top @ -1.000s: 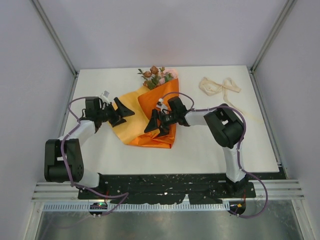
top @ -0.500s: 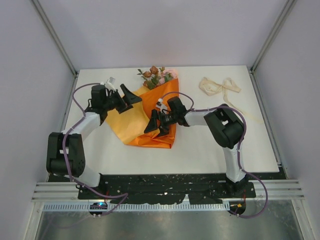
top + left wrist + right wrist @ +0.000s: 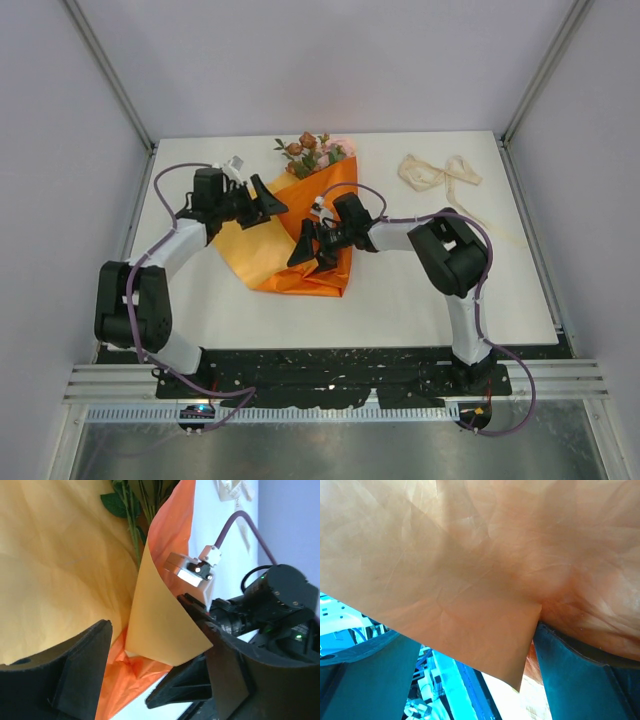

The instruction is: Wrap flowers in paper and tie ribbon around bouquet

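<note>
The orange paper (image 3: pixel 290 240) lies mid-table, its right half folded over the flowers (image 3: pixel 312 152), whose blooms stick out at its far end. My left gripper (image 3: pixel 268 203) hovers open over the paper's pale upper left part. In the left wrist view its jaws (image 3: pixel 160 680) stand wide, with a raised corner of the paper (image 3: pixel 160 625) between them and green stems (image 3: pixel 132 520) beyond. My right gripper (image 3: pixel 308 246) is open over the folded flap; in its wrist view the paper (image 3: pixel 470 565) fills the frame, a corner hanging between the fingers (image 3: pixel 580 675). The cream ribbon (image 3: pixel 438 172) lies loose at the far right.
White table (image 3: pixel 420 290) with grey enclosure walls and metal posts on both sides. The right arm's elbow (image 3: pixel 450 250) rests right of the paper. Purple cables loop along both arms. The ribbon's end (image 3: pixel 232 489) shows at the top of the left wrist view.
My left gripper has swung from the paper's left edge up and to the right, toward the fold near the flowers. The right arm has hardly moved.
</note>
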Motion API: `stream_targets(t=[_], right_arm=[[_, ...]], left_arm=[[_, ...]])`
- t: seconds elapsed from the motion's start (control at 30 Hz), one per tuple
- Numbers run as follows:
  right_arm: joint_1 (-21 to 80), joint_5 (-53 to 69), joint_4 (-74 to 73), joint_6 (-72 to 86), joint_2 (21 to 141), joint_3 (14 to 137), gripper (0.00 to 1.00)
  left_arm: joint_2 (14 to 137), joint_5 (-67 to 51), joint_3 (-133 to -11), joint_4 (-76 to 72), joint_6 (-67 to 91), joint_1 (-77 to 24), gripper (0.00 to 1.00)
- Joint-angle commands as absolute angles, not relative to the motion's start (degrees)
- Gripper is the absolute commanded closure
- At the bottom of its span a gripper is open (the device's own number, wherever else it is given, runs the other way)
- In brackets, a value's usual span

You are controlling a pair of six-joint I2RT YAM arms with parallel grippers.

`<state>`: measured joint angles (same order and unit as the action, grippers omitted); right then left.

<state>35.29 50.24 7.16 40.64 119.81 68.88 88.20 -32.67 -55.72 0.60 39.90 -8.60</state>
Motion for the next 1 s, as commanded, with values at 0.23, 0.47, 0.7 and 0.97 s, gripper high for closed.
stream_targets(t=[0.23, 0.47, 0.7, 0.97], right_arm=[[35.6, 49.9, -2.5, 32.9, 109.6, 69.5, 0.04], [35.4, 54.4, -7.6, 29.0, 102.6, 65.8, 0.10], [35.0, 53.8, -1.5, 29.0, 107.7, 60.2, 0.66], [35.2, 52.6, 13.9, 35.2, 115.5, 57.6, 0.77]], left_arm=[[100.2, -27.7, -65.3, 19.5, 31.0, -5.5, 1.00], [103.4, -25.1, -66.6, 20.8, 28.7, -4.3, 1.00], [104.8, -22.6, -68.0, 22.2, 27.0, -4.1, 1.00], [110.5, -21.3, -75.1, 27.5, 23.6, -3.7, 1.00]])
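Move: The orange flap's left edge, the part to grip, curls up almost under the open left hand, roughly 1 cm ahead, 1 cm right and 8 cm below; it lies about 5 cm ahead of the right hand and 1 cm left. From the left hand, the flower heads are some 20 cm ahead and 7 cm right. The wrap's bottom fold, where the right hand goes, lies about 6 cm back, 4 cm right and 2 cm below that hand. Downward about 11 cm and some 6 cm to its left goes the left hand, tipping steeper while its fingers shut on the orange flap's edge, dragging it left and holding it low. The right hand, wide open at the flap's loose corner, lifts about 7 cm, then sinks past its starting height, drawing back and right overall, and closes most of the way over the bottom fold. ##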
